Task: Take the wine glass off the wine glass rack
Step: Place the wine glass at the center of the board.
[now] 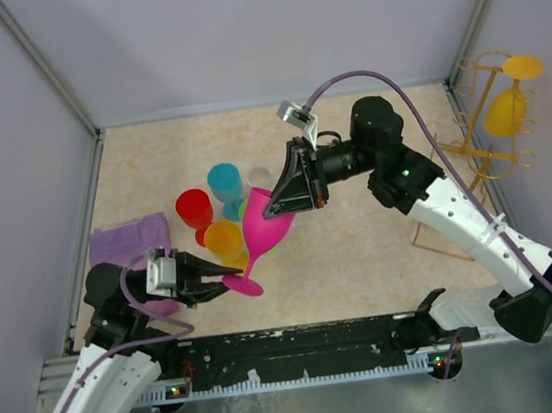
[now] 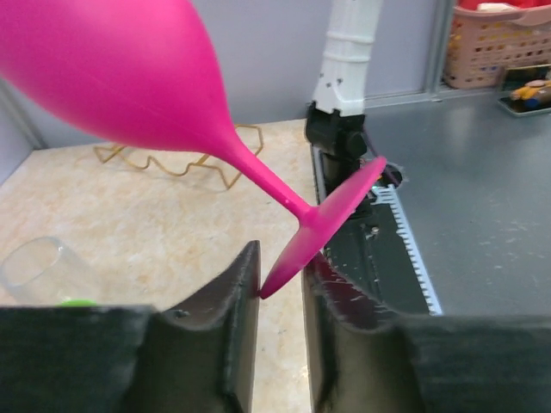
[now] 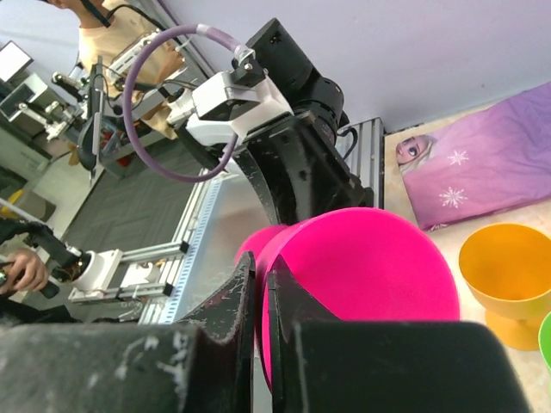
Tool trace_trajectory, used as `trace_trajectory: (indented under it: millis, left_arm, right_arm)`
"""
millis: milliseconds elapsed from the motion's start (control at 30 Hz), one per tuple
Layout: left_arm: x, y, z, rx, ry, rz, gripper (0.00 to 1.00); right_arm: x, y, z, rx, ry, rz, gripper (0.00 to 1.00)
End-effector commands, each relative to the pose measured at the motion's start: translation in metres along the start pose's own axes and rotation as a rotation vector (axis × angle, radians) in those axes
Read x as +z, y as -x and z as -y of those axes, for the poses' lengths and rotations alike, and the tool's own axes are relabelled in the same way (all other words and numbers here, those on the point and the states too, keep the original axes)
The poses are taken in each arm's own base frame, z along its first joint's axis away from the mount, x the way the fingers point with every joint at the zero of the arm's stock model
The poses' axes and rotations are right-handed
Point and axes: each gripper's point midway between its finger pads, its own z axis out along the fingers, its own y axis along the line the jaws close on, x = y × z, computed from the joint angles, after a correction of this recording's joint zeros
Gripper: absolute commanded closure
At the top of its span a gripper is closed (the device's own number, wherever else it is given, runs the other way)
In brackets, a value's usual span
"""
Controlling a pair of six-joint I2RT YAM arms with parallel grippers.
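A pink wine glass point(image 1: 266, 224) hangs tilted over the table between my two arms. My right gripper point(image 1: 269, 210) is shut on the rim of its bowl point(image 3: 370, 267), one finger inside and one outside. My left gripper point(image 2: 280, 258) has its jaws slightly parted around the edge of the glass's foot point(image 2: 331, 219); the foot touches only the left finger point(image 2: 241, 284). The gold wire wine glass rack point(image 1: 470, 147) stands at the far right, with a yellow wine glass point(image 1: 506, 108) hanging upside down from it.
Red point(image 1: 194, 207), blue point(image 1: 224, 183) and orange point(image 1: 224, 239) cups cluster under the pink glass, with a clear cup point(image 2: 39, 271) among them. A purple cloth point(image 1: 129, 240) lies at the left. Grey walls enclose the table on three sides.
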Motion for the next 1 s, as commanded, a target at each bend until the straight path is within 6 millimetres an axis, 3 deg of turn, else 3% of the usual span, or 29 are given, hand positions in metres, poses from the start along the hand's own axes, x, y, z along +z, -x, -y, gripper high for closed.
trace_trajectory:
  millis: [0,133,400,533,767,967]
  left_arm:
    - [-0.002,0.012,-0.011,0.027,0.086,0.013,0.57]
    - [-0.004,0.017,-0.018,0.035,0.142,0.029,0.36]
    - [-0.008,0.034,-0.022,0.067,0.203,0.07,0.04]
    - [-0.011,0.039,-0.03,0.059,0.264,0.081,0.0]
    - [-0.026,0.055,-0.06,0.017,0.486,0.146,0.0]
    - [-0.071,0.072,-0.109,-0.123,0.889,0.295,0.0]
  right_arm:
    - [-0.006,0.02,-0.005,-0.129,-0.07,0.057,1.0]
    - [-0.01,0.015,0.005,-0.151,-0.157,0.039,1.0]
    - [-0.021,0.008,0.006,-0.255,-0.269,0.004,1.0]
    - [-0.031,-0.003,0.018,-0.281,-0.361,-0.033,1.0]
    - [-0.022,-0.066,0.039,-0.403,-0.502,-0.215,1.0]
    - [-0.002,-0.121,0.053,-0.485,-0.523,-0.358,1.0]
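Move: Straight below the right hand, some 36 cm down and perhaps 2 cm to its right, is the bare patch of board for the pink glass, already gripped at the rim. From this hand the green glass stands about 9 cm ahead and 4 cm left, the yellow glass 5 cm ahead and 10 cm left, both roughly 28 cm lower. The pink glass's middle lies about 4 cm ahead of the left hand, 5 cm right and 5 cm up, its foot at those fingertips. Lowering the pink glass by its rim, the right hand sinks about 11 cm, first easing forward 2 cm, then drawing back 4 cm in the faster last part, its wrist tipping the glass upright. The left fingers, just parting at the foot, open wide and come free; that hand goes forward, up and left, swinging some 30 degrees counter-clockwise. ##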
